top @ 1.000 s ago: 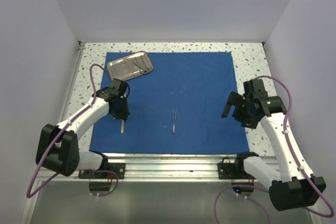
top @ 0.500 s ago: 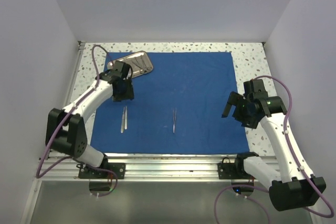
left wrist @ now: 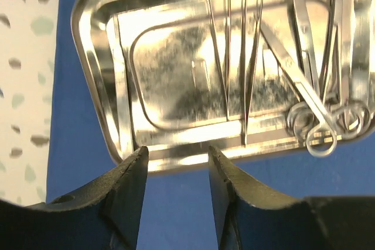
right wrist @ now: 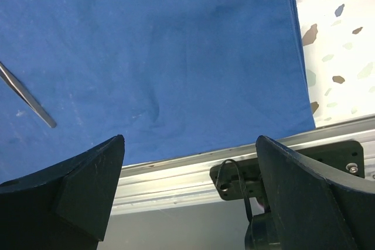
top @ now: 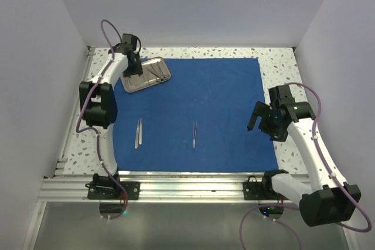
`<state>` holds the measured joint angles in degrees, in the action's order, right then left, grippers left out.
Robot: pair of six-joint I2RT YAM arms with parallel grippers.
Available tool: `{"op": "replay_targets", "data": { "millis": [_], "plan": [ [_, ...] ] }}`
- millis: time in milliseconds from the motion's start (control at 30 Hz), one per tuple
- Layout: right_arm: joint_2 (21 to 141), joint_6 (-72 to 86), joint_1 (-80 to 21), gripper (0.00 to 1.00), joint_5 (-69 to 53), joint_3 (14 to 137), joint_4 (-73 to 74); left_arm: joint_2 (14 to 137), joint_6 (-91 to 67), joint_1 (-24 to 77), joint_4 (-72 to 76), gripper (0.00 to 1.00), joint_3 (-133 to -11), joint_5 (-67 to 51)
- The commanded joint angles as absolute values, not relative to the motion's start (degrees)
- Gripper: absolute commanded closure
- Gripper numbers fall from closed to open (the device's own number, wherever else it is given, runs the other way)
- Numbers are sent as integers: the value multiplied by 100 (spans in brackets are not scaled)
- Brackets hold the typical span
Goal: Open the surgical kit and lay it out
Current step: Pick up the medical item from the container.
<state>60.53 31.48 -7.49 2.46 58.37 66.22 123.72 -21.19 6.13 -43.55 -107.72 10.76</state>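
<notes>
The royal-blue cloth [top: 211, 103] lies spread flat on the table. The steel tray [top: 133, 84] sits on its far left corner. In the left wrist view the tray [left wrist: 99, 86] holds thin tweezers [left wrist: 234, 57] and ring-handled scissors [left wrist: 319, 115]. My left gripper [top: 132, 65] hovers at the tray's left end, open and empty [left wrist: 176, 159]. Two slim instruments lie side by side on the cloth at the left, a pair of tweezers in the middle. My right gripper [top: 259, 120] is open wide and empty above the cloth's right edge [right wrist: 190, 139]. A tweezers tip [right wrist: 26, 98] shows in its view.
Speckled tabletop [top: 281, 62] borders the cloth on the far, left and right sides. An aluminium rail [top: 187, 180] runs along the near edge, also seen in the right wrist view [right wrist: 176, 174]. White walls close in the back and sides.
My left gripper has left the second slim instrument lying on the cloth and moved back to the tray. The right arm has hardly moved.
</notes>
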Motion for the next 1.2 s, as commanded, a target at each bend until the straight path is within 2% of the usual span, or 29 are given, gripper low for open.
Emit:
{"op": "replay_targets", "data": {
  "millis": [0,333,933,1167],
  "plan": [
    [6169,2980,-729,2,448,6126,6539,12760,-1820,449,-4623,51,-11521,1064],
    [6504,2865,-650,1,545,6152,6425,13350,-1652,88,-4438,50,-12129,765],
    [6671,2874,-571,2,562,6144,6398,13606,-1793,-263,-4017,51,-11356,352],
    [6618,2944,-554,2,562,6126,6398,13693,-1758,-316,-4183,51,-11443,334]
  ]
}}
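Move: From the half-open left gripper, the scalpel at the tray's left end lies about 4 cm ahead, 6 cm to its left and 7 cm below. In the same tray, the tweezers lie some 7 cm ahead and 4 cm right of the gripper, and the scissors about 6 cm ahead and 9 cm right. From the right gripper the scalpel is roughly 36 cm ahead, 59 cm left and 13 cm lower. Bring the left gripper forward and left over the tray's left end, about 5 cm leftward, then sink some 5 cm towards the scalpel's handle while easing slightly farther left. Keep the fingers half open and pointing steeply down, with only a slight roll. Let the empty right gripper drift about 2 cm forward, right and down. ##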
